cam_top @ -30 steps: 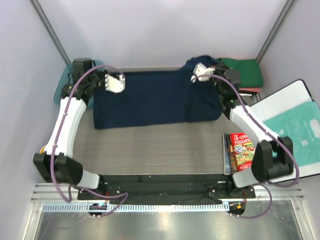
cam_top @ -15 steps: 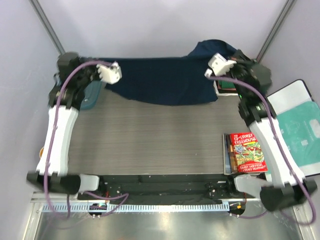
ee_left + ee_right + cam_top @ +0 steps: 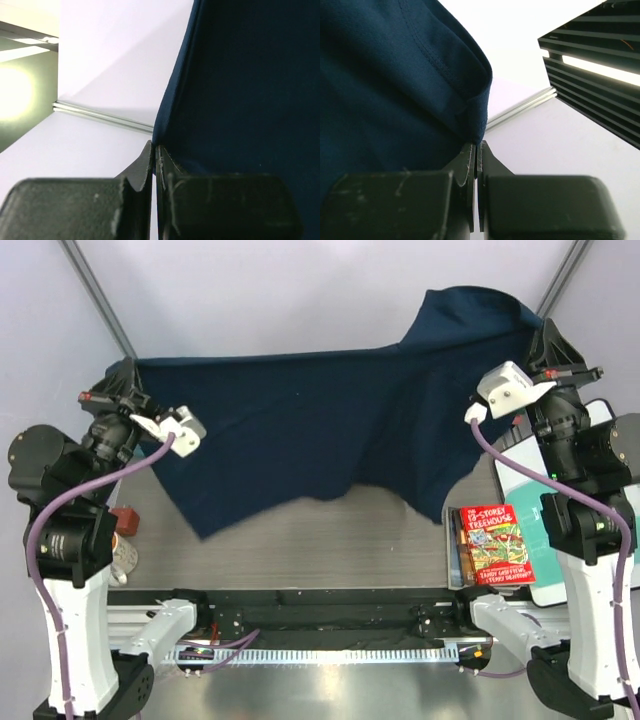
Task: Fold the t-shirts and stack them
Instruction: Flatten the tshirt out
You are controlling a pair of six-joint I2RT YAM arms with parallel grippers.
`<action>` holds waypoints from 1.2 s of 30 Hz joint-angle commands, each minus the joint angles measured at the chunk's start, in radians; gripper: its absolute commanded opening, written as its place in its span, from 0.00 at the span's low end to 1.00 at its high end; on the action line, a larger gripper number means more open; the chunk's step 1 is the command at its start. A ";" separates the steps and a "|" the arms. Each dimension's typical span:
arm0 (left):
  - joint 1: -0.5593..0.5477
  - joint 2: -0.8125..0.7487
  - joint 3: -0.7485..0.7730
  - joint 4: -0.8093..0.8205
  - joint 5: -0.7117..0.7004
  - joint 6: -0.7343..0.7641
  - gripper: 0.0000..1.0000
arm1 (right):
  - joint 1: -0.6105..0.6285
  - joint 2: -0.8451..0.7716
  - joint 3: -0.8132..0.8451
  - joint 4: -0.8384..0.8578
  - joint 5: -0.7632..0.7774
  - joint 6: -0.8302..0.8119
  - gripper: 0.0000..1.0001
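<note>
A dark navy t-shirt (image 3: 320, 430) hangs spread in the air between my two raised arms, its lower edge loose above the table (image 3: 300, 550). My left gripper (image 3: 118, 388) is shut on the shirt's left corner; in the left wrist view its fingertips (image 3: 154, 146) pinch the cloth edge (image 3: 240, 90). High at the right, my right gripper (image 3: 548, 340) is shut on the other corner. The right wrist view shows a hemmed fold (image 3: 420, 75) clamped at the tips of the gripper (image 3: 477, 144). The hanging shirt hides the back of the table.
A red book (image 3: 495, 545) lies at the table's right edge. Beside it a white board carries a teal-printed plastic bag (image 3: 585, 495). A small reddish object (image 3: 125, 520) and a pale one (image 3: 120, 562) sit by the left arm. Walls close in on both sides.
Both arms have risen and drawn back toward the near side, lifting the navy shirt off the table. It was already held up at its far edge a second ago and now hangs stretched between the grippers.
</note>
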 commanded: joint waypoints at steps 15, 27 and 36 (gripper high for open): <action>0.037 0.956 0.455 0.067 -0.097 0.283 0.00 | -0.029 0.723 0.116 0.350 0.042 -0.099 0.01; -0.036 0.916 0.628 1.011 -0.324 0.116 0.00 | -0.060 0.855 0.693 0.739 0.186 -0.119 0.01; -0.058 0.866 0.400 1.117 -0.448 0.134 0.00 | -0.054 0.621 0.070 0.891 0.154 -0.110 0.01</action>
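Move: Both grippers already pinch the t-shirt's upper corners high in the air; its middle hangs about 30 cm right of the left hand, 30 cm left of the right, level with both and 20 cm lower. The bare table middle lies under it, some 5 cm ahead of both and over 55 cm down. The blue tub stands 22 cm ahead, 9 left of the left gripper; the folded stack 25 cm ahead of the right, 2 right, both near table level. Keep both grippers shut on the t-shirt and fling it: whip both hands forward 35 to 40 cm while swooping down about 25 cm over the table, fingertips tipping down some 30 degrees. Then snap them up well past their starting height and back about 20 cm, tilting the fingertips up above where they began. ##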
